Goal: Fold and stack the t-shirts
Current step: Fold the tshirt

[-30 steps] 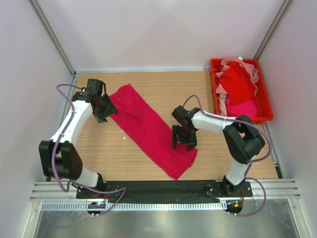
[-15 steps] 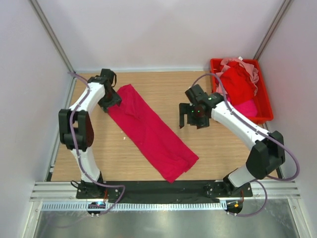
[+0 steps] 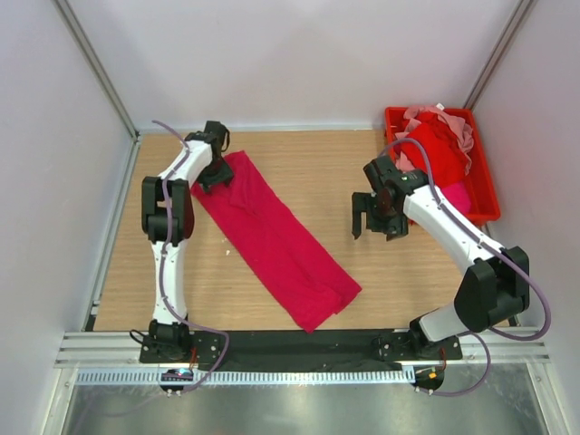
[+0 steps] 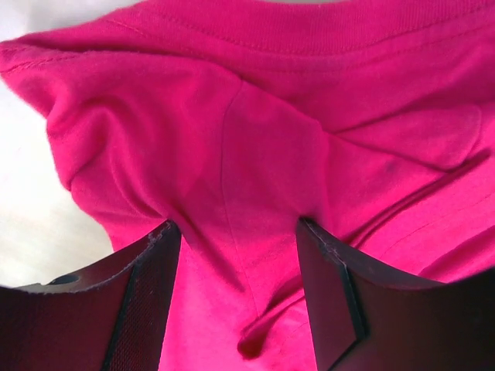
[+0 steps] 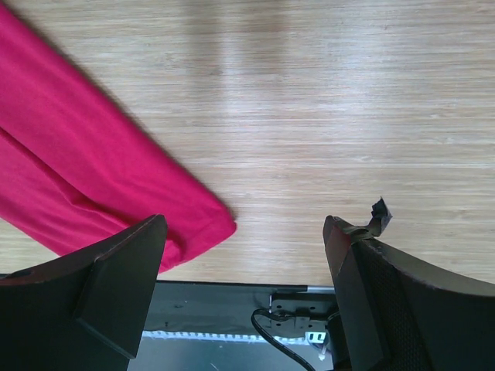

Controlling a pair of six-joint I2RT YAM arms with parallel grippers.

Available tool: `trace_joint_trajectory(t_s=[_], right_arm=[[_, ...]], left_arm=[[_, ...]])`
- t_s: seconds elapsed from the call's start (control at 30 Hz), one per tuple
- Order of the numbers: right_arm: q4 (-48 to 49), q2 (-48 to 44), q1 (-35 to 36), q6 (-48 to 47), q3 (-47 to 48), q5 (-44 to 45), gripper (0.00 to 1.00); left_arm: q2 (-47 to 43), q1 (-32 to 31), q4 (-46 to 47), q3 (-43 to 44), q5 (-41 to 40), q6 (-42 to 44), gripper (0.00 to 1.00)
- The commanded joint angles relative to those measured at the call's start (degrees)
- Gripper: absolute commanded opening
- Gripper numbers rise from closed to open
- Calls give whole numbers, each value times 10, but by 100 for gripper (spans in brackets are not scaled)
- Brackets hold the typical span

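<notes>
A crimson-magenta t-shirt, folded into a long strip, lies diagonally across the wooden table. My left gripper is down on its far left end. In the left wrist view the cloth fills the frame, and the left gripper stands open with a loose wrinkle of the shirt between its fingers, unpinched. My right gripper hovers to the right of the strip, open and holding nothing. The right wrist view shows the right gripper above bare wood, with the shirt's near end to its left.
A red plastic bin at the back right holds a heap of a red shirt, a bright pink one and pale pink cloth. The black base rail runs along the near edge. White walls enclose the table.
My right gripper has come off the shirt's near end, opened wide and swung back toward the right. My left gripper has come down onto the strip's far end.
</notes>
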Motion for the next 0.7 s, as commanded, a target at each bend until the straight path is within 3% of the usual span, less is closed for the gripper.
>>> trace_joint_trajectory(t_s=[0.0,0.17,0.33,0.43,0.5,0.57,0.67], right_arm=[[0,18,-3,-11,23,11,90],[12,65,-4,-5,43,-6,90],[17,115,-4,1,71,-20,90],[26,148,-3,-4,88,-52,90],[28,166,3,-11,104,-68,90],[30,201,11,-24,117,-96,90],[40,236,12,-31,116,-131,89]], left_arm=[[55,-4,18,79,34,91,63],[146,-4,-12,234,135,201,61],[154,-6,60,243,247,230,62],[149,-17,62,250,270,229,63],[134,-24,44,246,244,229,64],[98,-27,1,248,145,206,64],[26,-18,-27,237,60,169,67]])
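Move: The t-shirt lies folded into a long strip, slanting from under the left hand down towards the near right. Its middle is about 20 cm back and 18 cm to the right of the left hand. From the right hand, that middle is some 26 cm to the left, level in reach and about 12 cm below; its near end lies roughly 17 cm back and 10 cm left, and the red bin about 24 cm ahead and 18 cm right. The t-shirt's far end, still under the part-open left fingers with their tips on the cloth, is dragged forward and right, about 7 cm each way, while the left hand turns clockwise by more than 25 degrees and eases to a stop. The right hand, wide open and empty, sinks about 6 cm and travels forward and left towards the t-shirt's middle. ##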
